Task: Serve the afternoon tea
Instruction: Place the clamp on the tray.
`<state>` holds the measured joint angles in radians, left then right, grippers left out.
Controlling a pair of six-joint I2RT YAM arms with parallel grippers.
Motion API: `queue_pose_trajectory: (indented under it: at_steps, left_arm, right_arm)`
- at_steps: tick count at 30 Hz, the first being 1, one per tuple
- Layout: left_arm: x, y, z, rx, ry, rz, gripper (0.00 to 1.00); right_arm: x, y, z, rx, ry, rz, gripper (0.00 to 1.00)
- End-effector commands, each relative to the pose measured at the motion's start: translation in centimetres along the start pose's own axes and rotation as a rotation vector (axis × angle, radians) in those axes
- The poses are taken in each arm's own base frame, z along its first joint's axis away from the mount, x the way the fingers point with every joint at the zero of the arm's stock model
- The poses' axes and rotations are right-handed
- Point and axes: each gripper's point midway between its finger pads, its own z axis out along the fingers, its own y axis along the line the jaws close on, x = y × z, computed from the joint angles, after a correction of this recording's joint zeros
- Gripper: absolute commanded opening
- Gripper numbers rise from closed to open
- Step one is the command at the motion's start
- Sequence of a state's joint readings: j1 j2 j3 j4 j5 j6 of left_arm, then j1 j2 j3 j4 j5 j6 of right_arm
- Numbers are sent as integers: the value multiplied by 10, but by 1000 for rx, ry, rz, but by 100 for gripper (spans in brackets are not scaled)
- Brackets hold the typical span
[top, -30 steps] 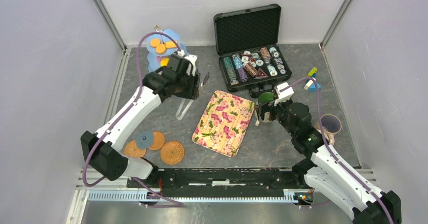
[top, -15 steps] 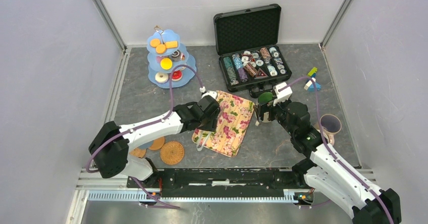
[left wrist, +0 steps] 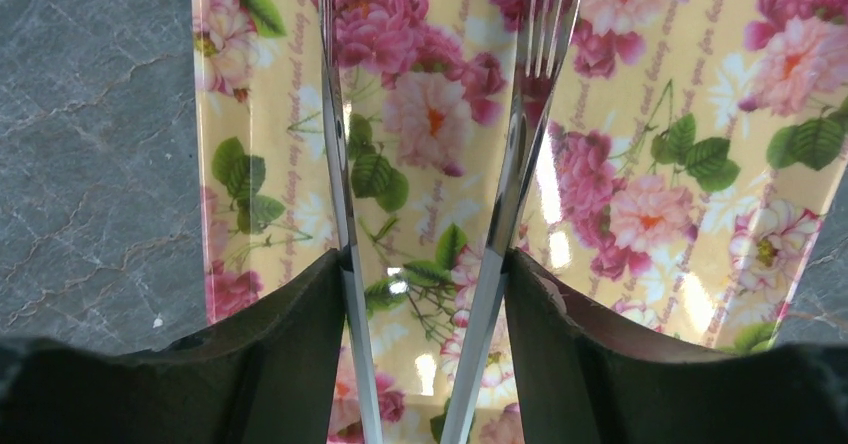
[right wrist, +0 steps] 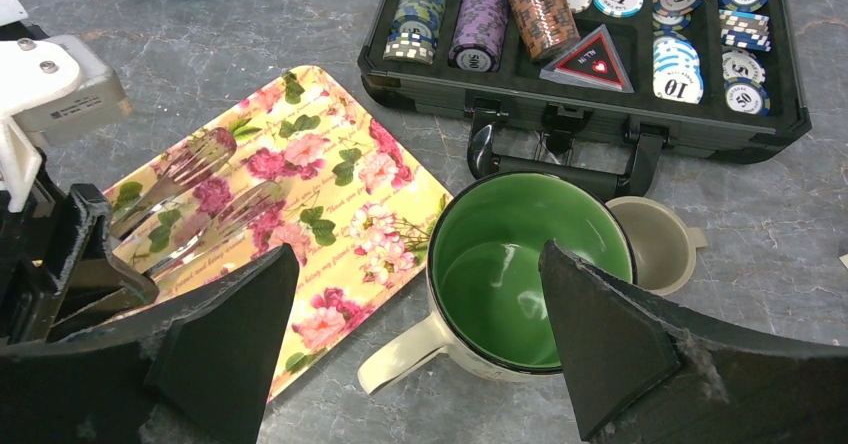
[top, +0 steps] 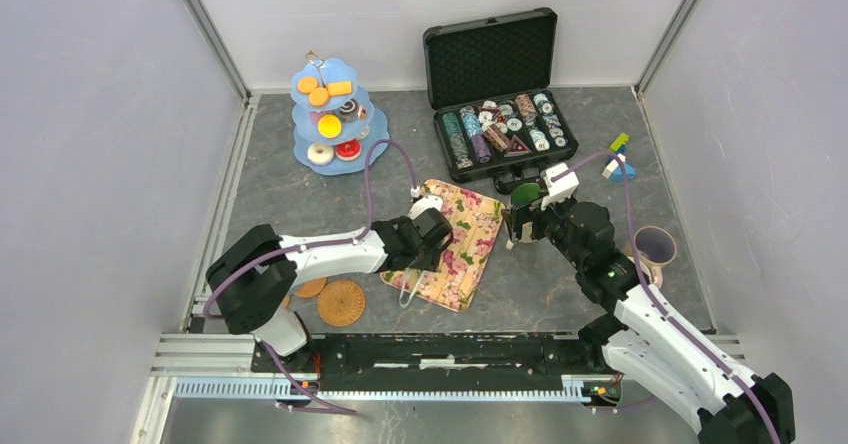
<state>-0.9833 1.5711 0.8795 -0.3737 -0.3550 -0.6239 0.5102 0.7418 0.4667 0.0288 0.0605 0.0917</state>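
My left gripper (top: pixel 432 236) (left wrist: pixel 425 264) is opening around a pair of metal tongs (left wrist: pixel 515 144). Their forked tips (right wrist: pixel 205 169) hover over the floral tray (top: pixel 472 226) (left wrist: pixel 650 104) in the middle of the table. My right gripper (top: pixel 527 226) (right wrist: pixel 415 249) stands open just on the near side of the green-lined mug (top: pixel 527 198) (right wrist: pixel 520 264), which stands upright with its handle toward me. Biscuits (top: pixel 318 92), a donut (top: pixel 321 154) and small cakes lie on the blue tiered stand (top: pixel 372 136) at the back left. Woven coasters (top: pixel 341 302) lie at the front left.
An open black case of poker chips (top: pixel 500 114) (right wrist: pixel 600 64) stands behind the mug, its handle close to the rim. A small beige cup (right wrist: pixel 655 249) sits beside the mug. A lilac mug (top: pixel 655 247) stands at the right, coloured blocks (top: pixel 617 159) behind it.
My left arm has swung from the tiered stand down and forward to the tray, carrying the tongs. The right arm and the green-lined mug have not moved.
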Motion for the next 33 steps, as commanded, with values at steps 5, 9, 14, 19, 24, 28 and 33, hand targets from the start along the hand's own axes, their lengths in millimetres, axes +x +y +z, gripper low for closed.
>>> queue_pose_trajectory:
  at_steps: [5,9,14,19,24,28,33]
  left_arm:
    - [-19,-13,3,15,-58,-75,76]
    - [-34,-7,-13,-10,-89,-75,78]
    - [-57,3,-48,-41,-123,-71,89]
    - [-59,-3,-62,18,-106,-81,100]
    - [-46,15,-78,-16,-83,-120,100]
    - [-16,62,-91,-146,-15,-241,100]
    - [34,96,-91,-235,81,-465,99]
  right_arm:
    - [-8,1,0,-6,-39,11,98]
    - [-7,2,-1,-11,-39,11,98]
    - [-10,4,-1,-23,-47,13,98]
    - [-8,6,-1,-30,-51,19,98]
    - [-10,7,-3,-35,-50,17,98]
    - [-8,6,-3,-35,-55,17,98]
    - [-7,9,-2,-47,-55,23,98]
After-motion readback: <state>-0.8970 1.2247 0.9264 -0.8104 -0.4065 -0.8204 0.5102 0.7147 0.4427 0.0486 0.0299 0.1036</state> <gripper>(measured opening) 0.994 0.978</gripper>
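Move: The clamp sits between the left fingers, low over the near-left part of the tray; the tray's middle is about 3 cm ahead of the hand, 4 cm to its right and 2 cm below. The woven coaster lies some 18 cm to the left and 9 cm back, and the green mug roughly 21 cm to the right and 8 cm ahead. From the right hand, the tray's middle is about 13 cm left, 5 cm back and some 16 cm down. The clamp is let go low over the tray: the left fingers, still around its two legs, spread while the hand all but stays put, then open fully as it rises straight off them by about 8 cm. Once clear, the hand swings left away from the tray, some 8 cm and slightly back, turning about 15 degrees counter-clockwise. ##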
